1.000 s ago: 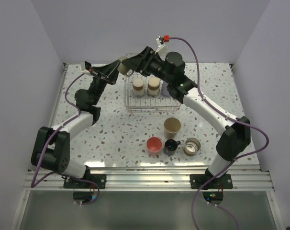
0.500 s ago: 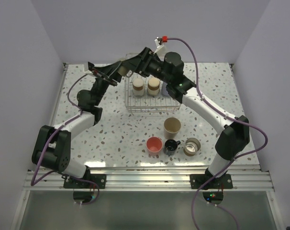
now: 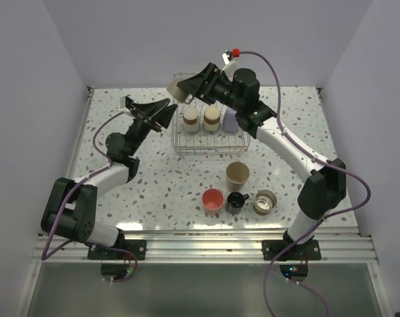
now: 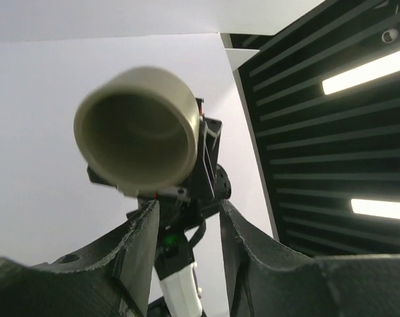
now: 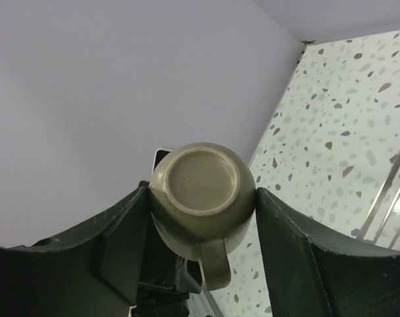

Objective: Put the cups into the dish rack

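Observation:
My right gripper point(image 3: 183, 91) is shut on a beige handled cup point(image 5: 201, 188), held in the air above the far left corner of the dish rack point(image 3: 181, 146). In the right wrist view its base faces the camera, its handle points down, and a finger presses each side. My left gripper point(image 3: 166, 114) stands open just left of the rack, apart from that cup. The left wrist view looks up into the cup's mouth point(image 4: 137, 129), with nothing between the open fingers point(image 4: 142, 231). Inside the rack stand two beige cups point(image 3: 190, 119) point(image 3: 212, 119) and a lavender cup point(image 3: 232, 122).
On the table in front of the rack stand a taller tan cup point(image 3: 237, 176), a coral-pink cup point(image 3: 213, 199), a small black mug point(image 3: 236, 201) and a silvery-beige metal cup point(image 3: 265, 202). Walls close the table on the left, right and far sides.
My left gripper has opened, let go of the beige cup and drawn back down. The right gripper keeps the cup and has moved it slightly to the right.

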Tool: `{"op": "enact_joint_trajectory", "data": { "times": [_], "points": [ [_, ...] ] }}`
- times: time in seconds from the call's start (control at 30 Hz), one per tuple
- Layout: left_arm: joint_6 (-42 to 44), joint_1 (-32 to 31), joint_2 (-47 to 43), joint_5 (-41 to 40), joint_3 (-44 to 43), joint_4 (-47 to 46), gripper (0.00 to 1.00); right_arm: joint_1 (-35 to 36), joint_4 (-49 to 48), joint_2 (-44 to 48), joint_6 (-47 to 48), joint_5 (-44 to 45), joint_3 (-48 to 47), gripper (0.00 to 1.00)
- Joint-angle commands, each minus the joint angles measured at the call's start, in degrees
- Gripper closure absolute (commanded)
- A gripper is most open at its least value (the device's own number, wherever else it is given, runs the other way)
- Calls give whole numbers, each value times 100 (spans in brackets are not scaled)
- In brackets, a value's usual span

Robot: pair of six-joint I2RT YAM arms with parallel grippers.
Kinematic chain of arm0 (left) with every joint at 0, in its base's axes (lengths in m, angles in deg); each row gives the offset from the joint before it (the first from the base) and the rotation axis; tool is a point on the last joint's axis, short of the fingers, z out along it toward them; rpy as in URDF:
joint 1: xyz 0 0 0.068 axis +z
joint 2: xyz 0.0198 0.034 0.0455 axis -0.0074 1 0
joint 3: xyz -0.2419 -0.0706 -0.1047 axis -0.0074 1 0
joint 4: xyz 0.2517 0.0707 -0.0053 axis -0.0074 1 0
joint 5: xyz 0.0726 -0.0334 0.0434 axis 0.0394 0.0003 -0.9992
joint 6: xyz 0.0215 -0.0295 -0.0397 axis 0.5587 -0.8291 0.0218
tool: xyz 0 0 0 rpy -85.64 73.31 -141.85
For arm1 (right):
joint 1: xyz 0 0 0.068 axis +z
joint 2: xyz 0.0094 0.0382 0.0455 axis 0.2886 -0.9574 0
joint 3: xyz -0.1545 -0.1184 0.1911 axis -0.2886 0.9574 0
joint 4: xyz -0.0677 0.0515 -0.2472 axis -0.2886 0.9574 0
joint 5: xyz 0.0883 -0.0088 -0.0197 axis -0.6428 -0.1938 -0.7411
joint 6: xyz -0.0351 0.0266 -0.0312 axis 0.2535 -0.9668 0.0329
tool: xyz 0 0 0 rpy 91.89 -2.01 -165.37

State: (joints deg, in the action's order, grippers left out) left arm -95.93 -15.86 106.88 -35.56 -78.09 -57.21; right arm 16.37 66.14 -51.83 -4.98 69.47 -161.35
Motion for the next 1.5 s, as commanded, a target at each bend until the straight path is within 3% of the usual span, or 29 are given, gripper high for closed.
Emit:
{"op": "enact_joint_trajectory", "data": {
  "times": [0.0, 0.23, 0.3, 0.43, 0.47, 0.57, 0.83, 1.13, 1.47],
  "points": [
    [81, 76, -372, 506, 249, -1944, 55, -273, -245, 347, 62, 101, -26, 94],
    [642, 410, -837, 927, 620, -1233, 55, -344, 238, 487, 729, 330, 185, 94],
    [967, 454, -1135, 1200, 506, -452, 55, -353, 335, 522, 1019, 470, 255, 94],
    [2460, 516, -1619, 1718, 6, 1436, 56, -335, 608, 558, 1703, 672, 545, 94],
    [2733, 516, -1707, 1754, -231, 2276, 56, -335, 652, 566, 1819, 777, 589, 94],
    [3621, 516, -1989, 1772, -540, 3527, 56, -326, 670, 540, 2118, 936, 835, 95],
    [5142, 516, -2613, 1298, -839, 5814, 56, -159, 573, 172, 2583, 1165, 1108, 96],
    [5952, 516, -2605, 1114, -1384, 6906, 55, 104, 810, -488, 3322, 1385, 783, 97],
    [6260, 516, -2517, 1095, -1560, 7294, 54, 253, 714, -1173, 3586, 1596, 546, 97]
  ]
}}
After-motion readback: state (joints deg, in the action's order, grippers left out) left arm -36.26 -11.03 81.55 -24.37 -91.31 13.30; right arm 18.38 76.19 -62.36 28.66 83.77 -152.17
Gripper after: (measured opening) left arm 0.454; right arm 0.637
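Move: My right hand already holds the green mug. The free spot in the rack's front-left corner lies about 3 cm ahead of it, 3 cm to its right and some 28 cm below. Beyond that spot, level in height with it, the left white-and-brown cup stands about 10 cm ahead and 3 cm right of my hand; the middle one about 10 cm ahead and 10 cm right. From my empty left hand the spot is roughly 9 cm ahead, 8 cm right and 27 cm below. I bring the mug down some 23 cm with my right hand towards the rack's front-left corner, easing forward and right first, then slightly back left late in the descent. Meanwhile I tip the fingers about 40 degrees downward, keeping their grip, so the mouth turns towards the wires. My left hand, still open, backs off about 5 cm, bobs up and sinks again, rolling some 50 degrees with its left side rising. ##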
